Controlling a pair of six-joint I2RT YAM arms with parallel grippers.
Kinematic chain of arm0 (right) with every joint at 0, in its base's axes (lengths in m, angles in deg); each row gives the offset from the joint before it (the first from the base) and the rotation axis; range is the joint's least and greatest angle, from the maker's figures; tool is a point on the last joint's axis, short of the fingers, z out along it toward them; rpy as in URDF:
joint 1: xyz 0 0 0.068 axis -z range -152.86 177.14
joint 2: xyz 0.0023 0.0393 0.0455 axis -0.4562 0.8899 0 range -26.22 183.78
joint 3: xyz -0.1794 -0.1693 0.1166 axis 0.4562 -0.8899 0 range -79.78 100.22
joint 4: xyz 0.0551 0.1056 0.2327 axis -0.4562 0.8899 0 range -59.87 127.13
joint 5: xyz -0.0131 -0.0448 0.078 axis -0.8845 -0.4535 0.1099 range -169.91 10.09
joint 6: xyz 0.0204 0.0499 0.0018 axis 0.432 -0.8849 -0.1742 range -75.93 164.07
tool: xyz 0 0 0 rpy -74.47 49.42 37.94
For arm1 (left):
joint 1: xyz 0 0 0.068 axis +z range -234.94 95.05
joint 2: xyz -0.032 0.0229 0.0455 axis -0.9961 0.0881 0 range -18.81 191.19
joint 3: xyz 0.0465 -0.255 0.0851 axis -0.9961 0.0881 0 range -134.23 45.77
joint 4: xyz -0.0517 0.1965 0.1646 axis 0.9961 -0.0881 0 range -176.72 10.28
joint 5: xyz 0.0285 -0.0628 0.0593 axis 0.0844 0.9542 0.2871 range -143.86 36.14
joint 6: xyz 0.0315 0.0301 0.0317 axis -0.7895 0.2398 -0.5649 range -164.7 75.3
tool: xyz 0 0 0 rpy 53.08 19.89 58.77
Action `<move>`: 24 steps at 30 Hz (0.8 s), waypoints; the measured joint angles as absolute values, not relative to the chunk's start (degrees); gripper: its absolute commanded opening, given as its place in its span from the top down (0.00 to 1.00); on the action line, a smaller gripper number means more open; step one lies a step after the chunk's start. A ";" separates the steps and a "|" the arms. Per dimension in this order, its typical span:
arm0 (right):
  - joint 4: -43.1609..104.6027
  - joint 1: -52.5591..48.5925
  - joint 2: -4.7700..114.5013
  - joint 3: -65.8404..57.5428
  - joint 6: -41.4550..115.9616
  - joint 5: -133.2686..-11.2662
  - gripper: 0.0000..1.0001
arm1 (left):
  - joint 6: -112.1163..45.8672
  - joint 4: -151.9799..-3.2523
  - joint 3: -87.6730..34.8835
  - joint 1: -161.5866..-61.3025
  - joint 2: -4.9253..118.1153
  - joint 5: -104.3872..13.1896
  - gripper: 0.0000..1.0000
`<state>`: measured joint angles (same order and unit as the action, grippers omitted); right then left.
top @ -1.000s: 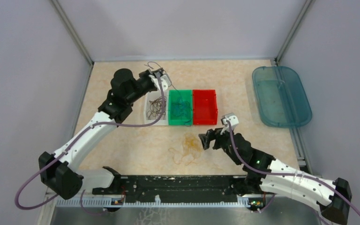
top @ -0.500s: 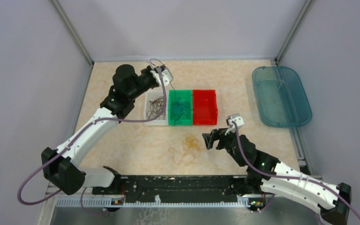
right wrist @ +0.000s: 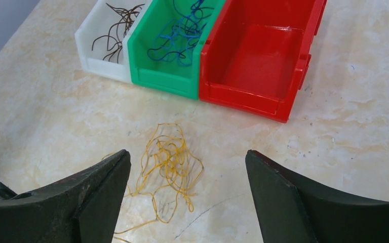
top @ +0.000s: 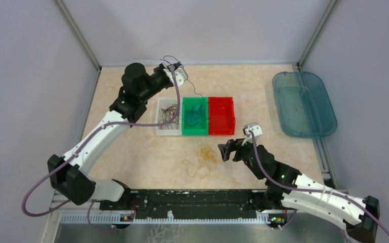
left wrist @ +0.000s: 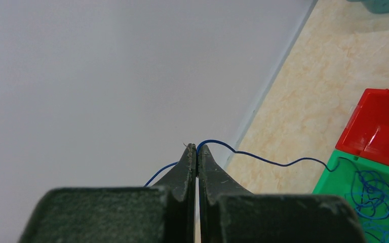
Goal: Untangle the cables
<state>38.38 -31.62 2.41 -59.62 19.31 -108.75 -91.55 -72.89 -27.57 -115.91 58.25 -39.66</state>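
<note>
My left gripper point(top: 181, 75) hangs above the back of the bins, shut on one thin blue cable point(left wrist: 263, 161). That cable trails down from the fingertips point(left wrist: 191, 152) into the green bin point(top: 194, 129), where more blue cables point(right wrist: 180, 30) lie. Dark brown cables point(right wrist: 116, 28) lie in the white bin point(top: 161, 126). A loose yellow-orange tangle of cables point(right wrist: 169, 159) rests on the table in front of the bins. My right gripper point(right wrist: 187, 154) stands open well above the table, to the right of the tangle point(top: 201, 162), touching nothing.
The red bin point(right wrist: 263, 98) beside the green one holds nothing. A teal translucent tray point(top: 304, 104) sits at the table's right edge. Grey walls close in the left, back and right. A black rail point(top: 192, 197) runs along the near edge.
My left gripper has risen and moved back and right from over the white bin, drawing the blue cable up out of the green bin. The right gripper shifted slightly right.
</note>
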 measured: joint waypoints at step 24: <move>38.55 -31.62 1.71 -59.14 17.85 -108.84 0.16 | -95.79 -80.76 -19.22 -120.01 63.75 -39.27 1.00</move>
<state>38.55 -31.62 1.71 -59.14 17.85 -108.84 -95.79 -80.76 -19.22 -120.01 63.75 -39.27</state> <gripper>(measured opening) 0.838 0.012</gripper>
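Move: The green bin, where the dark blue cable held in the left gripper is to go, lies far below that gripper, roughly 36 cm down, about level fore-and-aft and some 6 cm to its right. Beside it, also about level, the red bin is 18 cm to the gripper's right and the white bin 7 cm to its left; the yellow cable pile lies 22 cm back and 9 cm right. From the right gripper the green bin is about 19 cm ahead, 14 cm left and 12 cm below. Bring the left gripper down about 15 cm towards the green bin, slowly at first and then faster, easing slightly back and to the right late in the descent. Tip the fingers downward some 20 degrees from their level, forward-right aim as it sinks, and keep them shut on the dark blue cable. ##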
